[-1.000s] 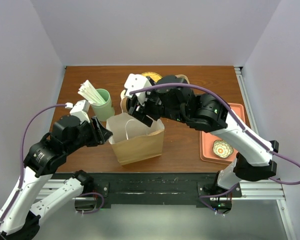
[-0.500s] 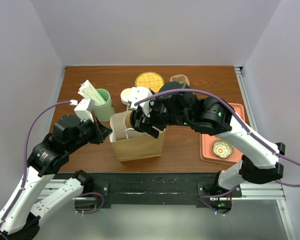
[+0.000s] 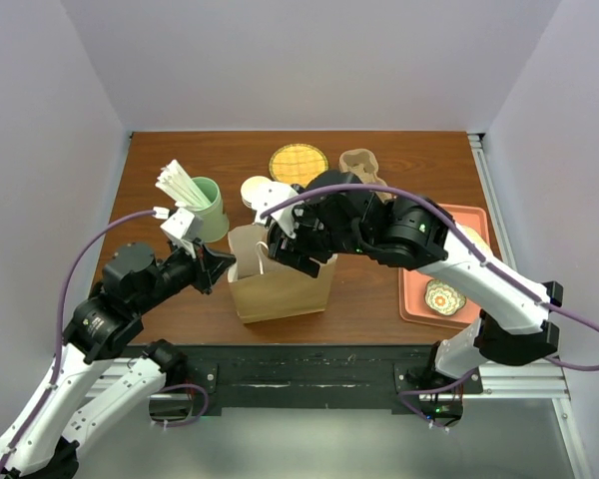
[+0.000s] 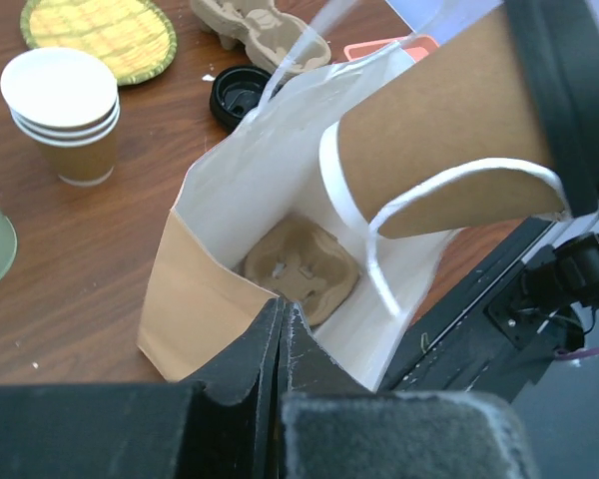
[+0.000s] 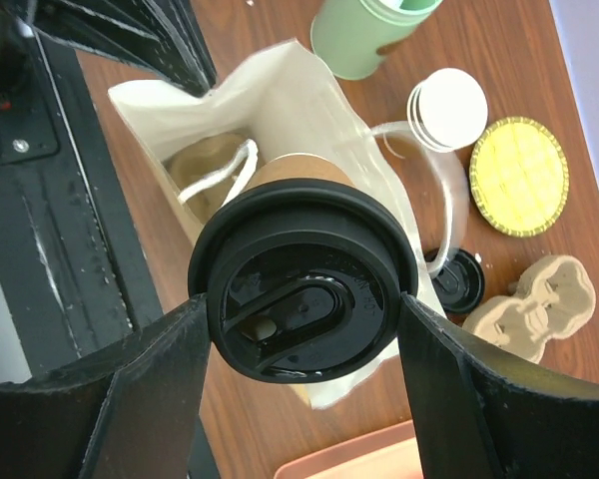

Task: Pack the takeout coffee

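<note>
The takeout coffee [image 5: 304, 289], a brown paper cup with a black lid, is clamped at the lid between my right gripper's [image 5: 304, 309] fingers. It hangs tilted over the open mouth of the paper bag [image 3: 285, 294], its brown wall [image 4: 449, 150] crossing the bag's white handles. My left gripper [image 4: 280, 311] is shut on the near rim of the bag [image 4: 200, 319], at the bag's left edge in the top view. A moulded cup carrier [image 4: 299, 264] lies on the bag's floor.
Behind the bag stand a pale green cup of white sticks [image 3: 205, 208], a stack of paper cups [image 3: 258, 192], a yellow coaster [image 3: 299, 160], a second carrier [image 3: 359, 162] and a loose black lid [image 5: 457, 279]. An orange tray [image 3: 419, 299] lies at the right.
My left gripper has shut on the bag's rim. My right arm has brought the coffee forward and down from behind the bag to its mouth.
</note>
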Robot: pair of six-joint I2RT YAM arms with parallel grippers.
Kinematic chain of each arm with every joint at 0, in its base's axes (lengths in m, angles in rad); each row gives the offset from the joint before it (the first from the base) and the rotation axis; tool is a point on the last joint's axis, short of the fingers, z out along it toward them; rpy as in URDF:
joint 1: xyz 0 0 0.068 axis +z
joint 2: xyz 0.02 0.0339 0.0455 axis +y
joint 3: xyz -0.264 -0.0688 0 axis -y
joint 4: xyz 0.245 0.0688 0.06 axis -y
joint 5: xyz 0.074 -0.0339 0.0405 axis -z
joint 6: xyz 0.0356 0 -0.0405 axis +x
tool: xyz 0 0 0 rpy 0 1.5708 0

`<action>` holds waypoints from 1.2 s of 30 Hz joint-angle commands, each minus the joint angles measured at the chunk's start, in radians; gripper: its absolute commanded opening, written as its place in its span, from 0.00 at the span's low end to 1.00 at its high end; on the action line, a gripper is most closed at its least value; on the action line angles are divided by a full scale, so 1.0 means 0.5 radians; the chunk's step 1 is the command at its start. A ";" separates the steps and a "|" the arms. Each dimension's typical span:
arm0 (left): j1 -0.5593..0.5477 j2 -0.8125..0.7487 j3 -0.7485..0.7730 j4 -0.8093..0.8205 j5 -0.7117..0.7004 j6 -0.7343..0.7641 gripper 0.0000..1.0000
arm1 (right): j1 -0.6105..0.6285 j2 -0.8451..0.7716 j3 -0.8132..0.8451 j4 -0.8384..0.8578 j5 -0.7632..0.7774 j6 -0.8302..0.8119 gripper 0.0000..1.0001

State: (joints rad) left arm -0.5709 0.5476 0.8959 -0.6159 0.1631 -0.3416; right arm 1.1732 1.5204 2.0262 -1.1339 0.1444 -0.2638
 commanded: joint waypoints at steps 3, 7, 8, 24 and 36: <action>-0.003 -0.003 0.030 0.195 0.082 0.260 0.00 | 0.059 0.009 -0.159 0.022 0.135 -0.117 0.47; 0.000 0.028 0.061 0.204 0.036 0.235 0.00 | 0.065 0.018 -0.147 0.093 0.165 -0.129 0.47; -0.003 0.034 0.073 0.195 0.030 0.232 0.00 | 0.065 0.018 -0.135 0.105 0.184 -0.135 0.47; -0.003 0.147 0.147 0.051 -0.194 0.195 0.01 | 0.001 -0.157 -0.328 0.197 0.451 -0.169 0.47; 0.000 0.199 0.224 -0.035 -0.397 0.113 0.41 | -0.150 -0.139 -0.405 0.258 0.319 -0.187 0.47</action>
State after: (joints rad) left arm -0.5709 0.6231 0.9558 -0.6312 0.0143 -0.2611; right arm 1.1103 1.4521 1.8389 -1.0470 0.3161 -0.3233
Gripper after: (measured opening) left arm 0.366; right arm 0.722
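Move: The left fingers are already shut on the paper bag's left rim; the middle of its open mouth lies about 12 cm to the right, 3 cm farther out and 1 cm lower. From the right hand, which holds the lidded coffee cup by its lid, that mouth is some 4 cm ahead, 3 cm left and 9 cm below. From the left hand the cup stack stands about 22 cm ahead and 4 cm right, the green pot some 16 cm ahead and 8 cm left, both roughly 22 cm lower. The right hand keeps its grip on the coffee cup's lid and first sinks about 3.5 cm towards the bag, then swings some 4 cm forward and nearly as far to the right towards the mouth's right end, the wrist turning a little clockwise while the cup's base still points forward, left and down. The left hand keeps the rim pinched at first while easing forward, then opens its fingers to about a third and lets the rim go, having gone about 3 cm forward and late on a little left, with a slight roll that raises its left side. ##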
